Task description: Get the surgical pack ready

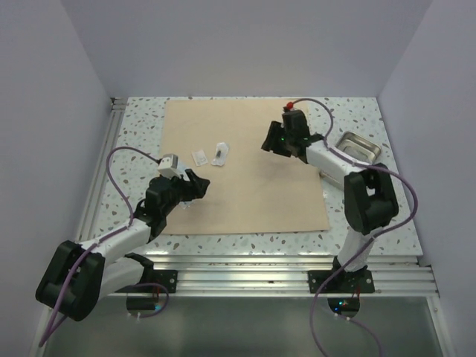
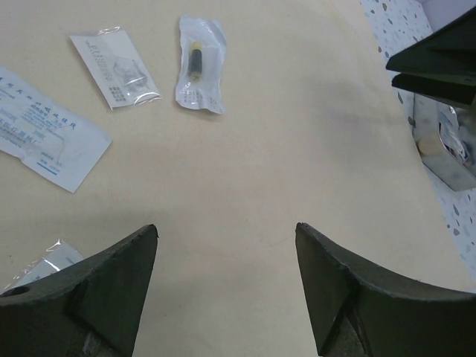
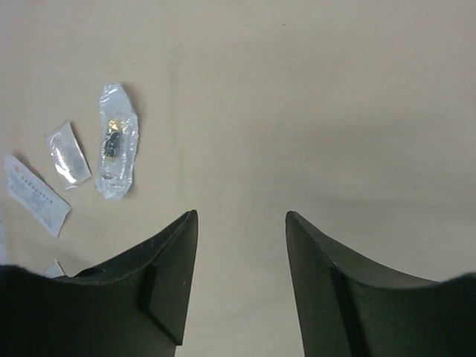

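The surgical pack's tan wrap sheet (image 1: 245, 178) lies spread flat on the table. Small white sachets (image 1: 200, 156) (image 1: 221, 153) rest on its left part. The left wrist view shows three of them in a row (image 2: 44, 130) (image 2: 115, 69) (image 2: 198, 65), and a fourth (image 2: 41, 264) by the left finger. The steel tray (image 1: 355, 146) stands off the sheet at the right. My left gripper (image 1: 199, 184) (image 2: 227, 227) hovers open just below the sachets, with nothing between its jaws. My right gripper (image 1: 266, 143) (image 3: 242, 214) hangs open over the sheet, right of the sachets (image 3: 117, 141), also holding nothing.
Speckled tabletop (image 1: 141, 134) borders the sheet on all sides. Pale grey walls close in the left, back and right. An aluminium rail (image 1: 245, 264) runs along the near edge. In the left wrist view the right gripper's dark fingers (image 2: 439, 63) show above the tray (image 2: 446, 149).
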Tool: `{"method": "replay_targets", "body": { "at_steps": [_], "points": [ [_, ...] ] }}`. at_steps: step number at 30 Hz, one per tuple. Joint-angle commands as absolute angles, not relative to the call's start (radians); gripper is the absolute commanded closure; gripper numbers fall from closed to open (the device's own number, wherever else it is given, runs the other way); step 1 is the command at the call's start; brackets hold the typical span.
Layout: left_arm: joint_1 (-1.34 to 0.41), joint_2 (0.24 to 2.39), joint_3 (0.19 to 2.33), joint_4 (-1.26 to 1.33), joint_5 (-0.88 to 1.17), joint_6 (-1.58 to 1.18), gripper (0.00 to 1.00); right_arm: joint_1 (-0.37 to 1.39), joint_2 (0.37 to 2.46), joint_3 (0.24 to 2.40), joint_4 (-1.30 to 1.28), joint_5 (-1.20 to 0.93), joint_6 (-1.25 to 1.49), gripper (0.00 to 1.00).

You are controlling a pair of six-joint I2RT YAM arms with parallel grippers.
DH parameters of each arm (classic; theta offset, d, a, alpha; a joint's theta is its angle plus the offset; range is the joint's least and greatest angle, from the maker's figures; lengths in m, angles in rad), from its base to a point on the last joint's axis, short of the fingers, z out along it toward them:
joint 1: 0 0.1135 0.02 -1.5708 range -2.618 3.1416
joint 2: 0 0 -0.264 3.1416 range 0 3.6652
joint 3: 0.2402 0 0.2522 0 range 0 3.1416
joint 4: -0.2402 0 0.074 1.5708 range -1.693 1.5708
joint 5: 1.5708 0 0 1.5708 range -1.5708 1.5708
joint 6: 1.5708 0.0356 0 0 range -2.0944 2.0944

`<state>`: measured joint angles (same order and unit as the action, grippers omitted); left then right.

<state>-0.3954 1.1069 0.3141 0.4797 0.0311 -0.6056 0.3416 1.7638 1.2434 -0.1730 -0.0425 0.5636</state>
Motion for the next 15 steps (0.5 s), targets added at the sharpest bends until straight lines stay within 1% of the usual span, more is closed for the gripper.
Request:
{"method": "replay_targets", "body": {
  "at_steps": [1, 3, 4, 7, 8, 11, 15],
  "points": [
    [-0.397, 1.106, 0.345, 0.463, 0.003, -0.574, 0.21, 0.457, 1.879, 1.435, -0.239, 0.061, 0.613, 0.45],
    [-0.397, 1.101, 0.344, 0.46, 0.003, -0.574, 0.21, 0.5, 1.945, 1.549, -0.31, 0.109, 0.623, 0.41],
    [-0.397, 1.098, 0.344, 0.46, 0.002, -0.575, 0.21, 0.535, 2.004, 1.584, -0.33, 0.148, 0.63, 0.37],
    [-0.397, 1.1, 0.347, 0.453, 0.002, -0.578, 0.21, 0.598, 2.098, 1.696, -0.377, 0.21, 0.644, 0.3],
    [-0.397, 1.098, 0.347, 0.446, 0.003, -0.58, 0.21, 0.612, 2.117, 1.718, -0.386, 0.225, 0.646, 0.25],
    [-0.397, 1.088, 0.347, 0.431, -0.034, -0.583, 0.21, 0.655, 2.202, 1.811, -0.423, 0.27, 0.657, 0.23],
    [-0.397, 1.057, 0.338, 0.426, -0.048, -0.584, 0.2, 0.693, 2.29, 1.94, -0.462, 0.316, 0.664, 0.24]
  ]
}}
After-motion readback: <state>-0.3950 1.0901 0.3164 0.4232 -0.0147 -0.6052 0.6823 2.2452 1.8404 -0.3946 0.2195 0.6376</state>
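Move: The clear pouch with the dark vial lies about 18 cm to the left of my right hand, roughly level with it or a centimetre nearer, and some 8 cm below. Beside the pouch, the small packet sits about 7 cm farther left and 1 cm nearer; the long packet is about 14 cm to the pouch's left and 5 cm nearer. From my left hand, the pouch is about 12 cm ahead, 6 cm right and 8 cm below. I sweep my empty right hand about 17 cm left over the bare mat to the pouch with the vial, quick at first and then slowing, and sink some 4 cm, mostly in the second half. On the way I open the already parted fingers wider and roll the hand about 10 degrees, its left side dipping. I stop short of touching the pouch. ##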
